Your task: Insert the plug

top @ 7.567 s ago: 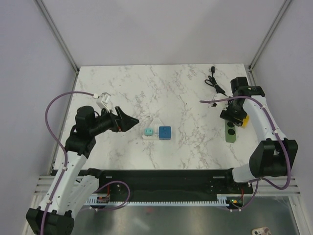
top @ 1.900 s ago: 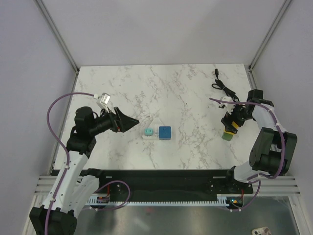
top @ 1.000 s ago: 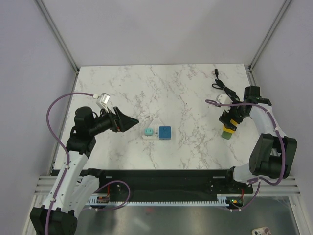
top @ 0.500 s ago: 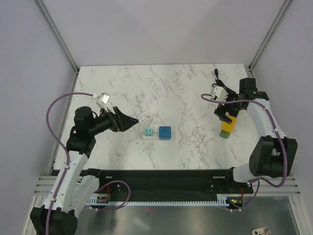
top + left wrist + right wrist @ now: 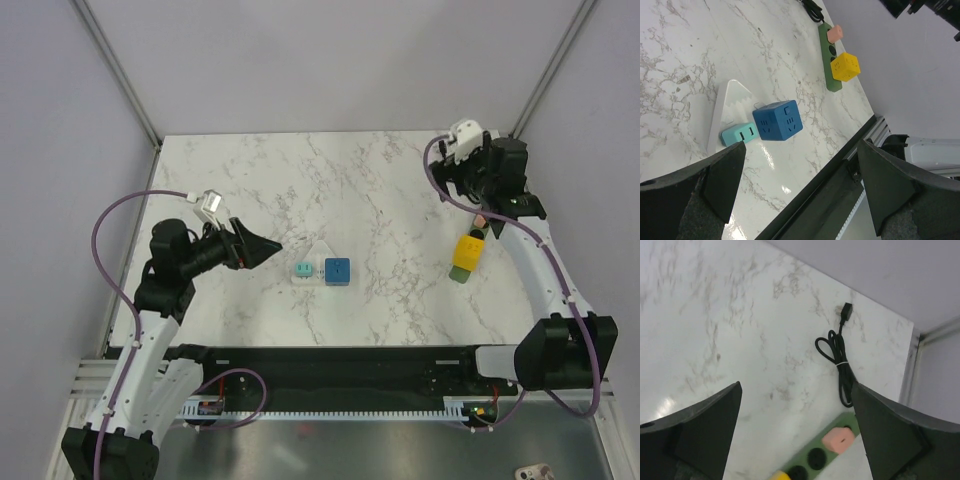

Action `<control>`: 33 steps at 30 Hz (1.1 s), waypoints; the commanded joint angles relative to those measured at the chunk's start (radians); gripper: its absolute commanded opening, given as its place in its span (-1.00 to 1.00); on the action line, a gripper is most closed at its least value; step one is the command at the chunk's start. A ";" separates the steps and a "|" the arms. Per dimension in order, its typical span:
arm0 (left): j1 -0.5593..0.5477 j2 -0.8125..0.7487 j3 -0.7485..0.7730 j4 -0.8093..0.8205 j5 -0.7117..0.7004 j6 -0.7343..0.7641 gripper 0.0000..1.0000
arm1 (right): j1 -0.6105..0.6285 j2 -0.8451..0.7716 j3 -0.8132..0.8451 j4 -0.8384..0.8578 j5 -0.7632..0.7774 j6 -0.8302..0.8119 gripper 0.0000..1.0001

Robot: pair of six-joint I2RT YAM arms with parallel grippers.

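A yellow cube plug sits on the green power strip at the right side of the table, with a pink plug on the strip further back. My right gripper hangs open high above the strip's far end, holding nothing. In the right wrist view the pink plug, the strip and its coiled black cable lie below the open right gripper. My left gripper is open and empty, left of a blue cube and a teal plug.
A white triangular piece lies under the teal plug, next to the blue cube. The left wrist view also shows the yellow plug on the strip. The table's right edge and a frame post stand close to the strip.
My right gripper has lifted away from the yellow plug and drawn back toward the far right corner. The yellow plug stays on the strip. The left arm has not moved.
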 commanded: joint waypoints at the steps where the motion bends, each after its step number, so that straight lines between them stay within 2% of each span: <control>1: 0.005 -0.021 0.027 0.001 -0.024 0.029 1.00 | 0.031 -0.037 0.063 0.290 0.466 0.899 0.96; 3: 0.006 -0.020 0.031 0.001 -0.040 0.031 1.00 | 0.029 -0.001 0.187 0.093 0.511 1.057 0.96; 4: 0.006 -0.020 0.032 0.001 -0.049 0.035 1.00 | 0.029 0.013 0.279 -0.026 0.491 1.097 0.96; 5: 0.005 -0.020 0.034 -0.004 -0.064 0.041 1.00 | 0.028 0.022 0.301 -0.050 0.410 1.135 0.96; 7: 0.005 -0.012 0.047 -0.013 -0.078 0.060 0.99 | 0.028 0.033 0.291 -0.008 0.308 1.171 0.96; 8: 0.005 -0.010 0.052 -0.019 -0.089 0.066 1.00 | 0.017 0.048 0.284 0.020 0.147 1.184 0.96; 9: 0.005 -0.004 0.060 -0.025 -0.096 0.069 1.00 | -0.016 0.058 0.281 0.033 0.120 1.238 0.96; 10: 0.005 -0.001 0.061 -0.025 -0.095 0.074 1.00 | -0.035 0.078 0.256 0.037 0.027 1.301 0.96; 11: 0.005 0.008 0.067 -0.024 -0.097 0.074 0.99 | -0.082 0.085 0.225 0.095 -0.055 1.426 0.96; 12: 0.005 0.012 0.069 -0.025 -0.092 0.072 1.00 | -0.098 0.093 0.155 0.250 -0.116 1.479 0.96; 13: 0.005 0.017 0.069 -0.021 -0.089 0.071 0.99 | -0.103 0.098 0.139 0.282 -0.141 1.511 0.96; 14: 0.005 0.016 0.070 -0.018 -0.090 0.071 1.00 | -0.104 0.095 0.145 0.266 -0.134 1.498 0.96; 15: 0.005 0.016 0.073 -0.009 -0.093 0.069 1.00 | -0.097 0.084 0.174 0.161 -0.049 1.420 0.97; 18: 0.005 0.028 0.084 -0.004 -0.090 0.080 1.00 | -0.087 0.009 0.173 0.007 0.114 1.299 0.91; 20: 0.005 0.043 0.095 -0.006 -0.064 0.084 1.00 | -0.086 -0.033 0.189 -0.100 0.220 1.243 0.74; 21: 0.003 0.049 0.096 -0.015 -0.057 0.087 1.00 | -0.086 -0.037 0.223 -0.251 0.356 1.214 0.46; 23: 0.003 0.068 0.090 -0.019 -0.047 0.092 0.99 | -0.087 -0.031 0.261 -0.386 0.473 1.176 0.19; 24: 0.003 0.072 0.084 -0.022 -0.052 0.100 0.99 | -0.089 -0.031 0.263 -0.461 0.512 1.156 -0.34; 25: 0.003 0.072 0.080 -0.025 -0.067 0.101 1.00 | -0.087 -0.033 0.255 -0.493 0.518 1.124 -0.75; 26: 0.003 0.074 0.069 -0.025 -0.075 0.104 0.99 | -0.087 -0.031 0.246 -0.522 0.523 1.117 -1.00; 29: 0.003 0.074 0.072 -0.042 -0.092 0.103 0.99 | -0.087 -0.025 0.185 -0.634 0.506 1.108 -1.00; 33: 0.003 0.056 0.058 -0.045 -0.093 0.100 1.00 | -0.086 0.003 0.140 -0.662 0.480 1.071 -1.00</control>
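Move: The yellow plug on the green power strip lies about 9 cm back and 7 cm to the right of the open, empty right hand, some 17 cm below it. On the same strip the pink plug sits roughly 2 cm back and 9 cm right; the black cord lies about 8 cm ahead and 5 cm right, both around 20 cm down. From the left hand the yellow plug is some 42 cm to the right, 7 cm ahead and 17 cm lower. Up first, the right hand climbs about 12 cm, edging forward while its left side rolls upward; then it sinks back to its starting height, sweeping back and right towards the yellow plug. The wrist swings clockwise some 60 degrees and dips, and the empty fingers shut completely, touching nothing. The open left hand eases about 2 cm forward. ##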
